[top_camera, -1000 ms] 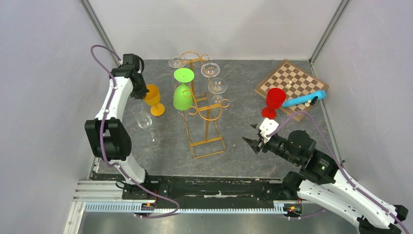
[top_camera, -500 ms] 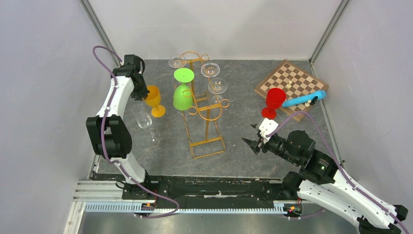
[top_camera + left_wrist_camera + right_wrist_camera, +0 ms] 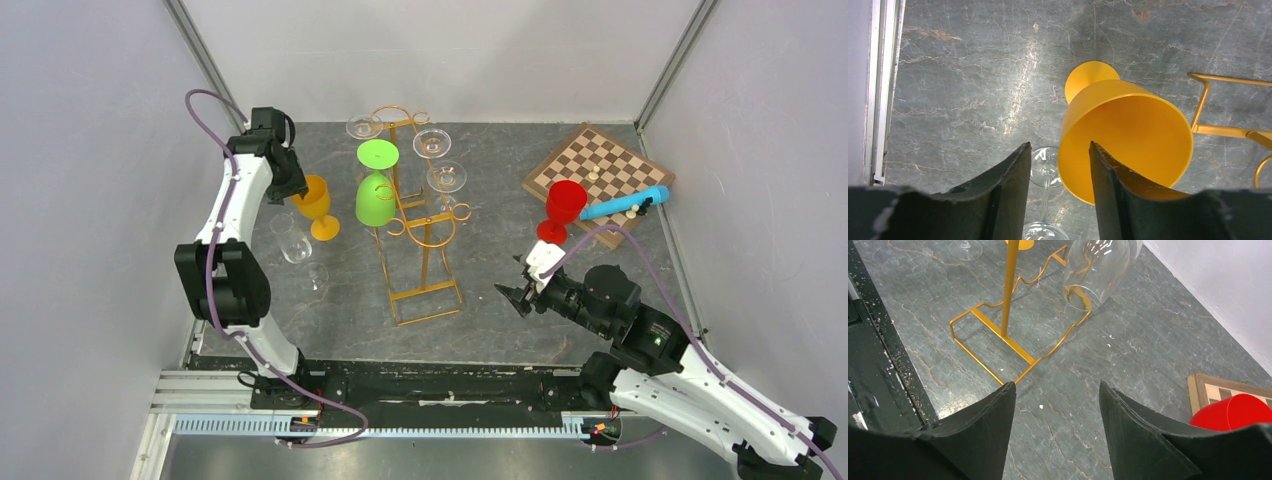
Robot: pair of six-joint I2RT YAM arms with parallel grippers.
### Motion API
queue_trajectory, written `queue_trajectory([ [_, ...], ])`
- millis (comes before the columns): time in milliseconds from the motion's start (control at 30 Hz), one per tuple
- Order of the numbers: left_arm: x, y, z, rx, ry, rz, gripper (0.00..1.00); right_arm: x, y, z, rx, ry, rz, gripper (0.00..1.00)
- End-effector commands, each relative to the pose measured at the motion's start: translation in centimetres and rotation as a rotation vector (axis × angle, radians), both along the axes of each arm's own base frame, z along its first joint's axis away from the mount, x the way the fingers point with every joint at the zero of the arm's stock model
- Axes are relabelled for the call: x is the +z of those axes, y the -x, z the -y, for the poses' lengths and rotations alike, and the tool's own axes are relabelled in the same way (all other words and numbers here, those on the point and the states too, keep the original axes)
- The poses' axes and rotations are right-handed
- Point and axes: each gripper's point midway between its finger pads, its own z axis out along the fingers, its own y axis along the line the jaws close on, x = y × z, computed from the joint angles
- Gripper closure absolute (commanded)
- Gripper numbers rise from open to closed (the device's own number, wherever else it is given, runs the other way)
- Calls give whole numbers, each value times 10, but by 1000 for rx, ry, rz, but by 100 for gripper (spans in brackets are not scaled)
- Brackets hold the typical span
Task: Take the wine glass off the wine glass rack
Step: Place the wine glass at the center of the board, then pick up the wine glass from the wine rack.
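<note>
The gold wine glass rack (image 3: 418,225) stands mid-table. Three clear wine glasses (image 3: 446,178) and a green one (image 3: 375,195) hang upside down from its top hooks. A yellow goblet (image 3: 318,205) stands upright on the table left of the rack. My left gripper (image 3: 291,190) is open above it, its fingers (image 3: 1008,190) either side of the goblet's (image 3: 1128,135) near rim. My right gripper (image 3: 514,294) hovers open and empty right of the rack's base (image 3: 998,335), with one clear hanging glass (image 3: 1098,270) ahead of it.
A clear glass (image 3: 292,241) stands upright below the yellow goblet. A red goblet (image 3: 563,207) stands at the near corner of a chessboard (image 3: 600,170), with a blue tool (image 3: 625,205) on the board. Grey walls enclose the table.
My left gripper's jaws have opened from shut at the yellow goblet's rim; the goblet stays standing. My right gripper has barely moved.
</note>
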Motion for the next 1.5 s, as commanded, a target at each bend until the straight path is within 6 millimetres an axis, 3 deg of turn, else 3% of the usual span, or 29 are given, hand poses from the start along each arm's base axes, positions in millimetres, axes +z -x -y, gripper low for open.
queue_trajectory([
  [0,49,-2,-3,-12,-19,119,44,21,-4,2,-36,-44,7,34],
  [133,67,1,0,-20,-5,168,36,27,-13,10,-122,-60,-9,27],
  [333,91,14,13,-51,51,242,28,28,-28,30,-307,-82,-66,2],
  [700,144,38,51,-160,197,414,26,23,-26,34,-386,-137,-184,2],
  [1000,188,56,106,-299,488,523,26,6,-30,52,-567,-215,-287,2],
  [1233,215,74,143,-358,744,567,26,17,-21,41,-421,-122,-245,2],
  [1467,236,82,171,-386,1019,585,26,3,-24,45,-454,-109,-240,2],
])
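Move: The left hand is open over the back-left rim of the standing yellow wine glass, whose middle is 3 cm right, 2 cm ahead and 8 cm below. The hanging green wine glass lies 17 cm right, 3 cm back and 5 cm higher; a clear hanging glass is 7 cm beyond it and 2 cm left of it; a clear flute stands 10 cm behind the hand, 7 cm lower. From the right hand, the red wine glass is 24 cm ahead, 14 cm right, 16 cm below; the green one 19 cm ahead, 24 cm left, slightly lower. Up first, clear of the yellow glass's rim, then also right and somewhat back, the left hand climbs about 20 cm and crosses some 15 cm towards the green glass's foot, opening further and swinging its fingers up and round to point right. The right hand edges right and a little forward towards the red glass, opens wide and turns about 25 degrees clockwise. ##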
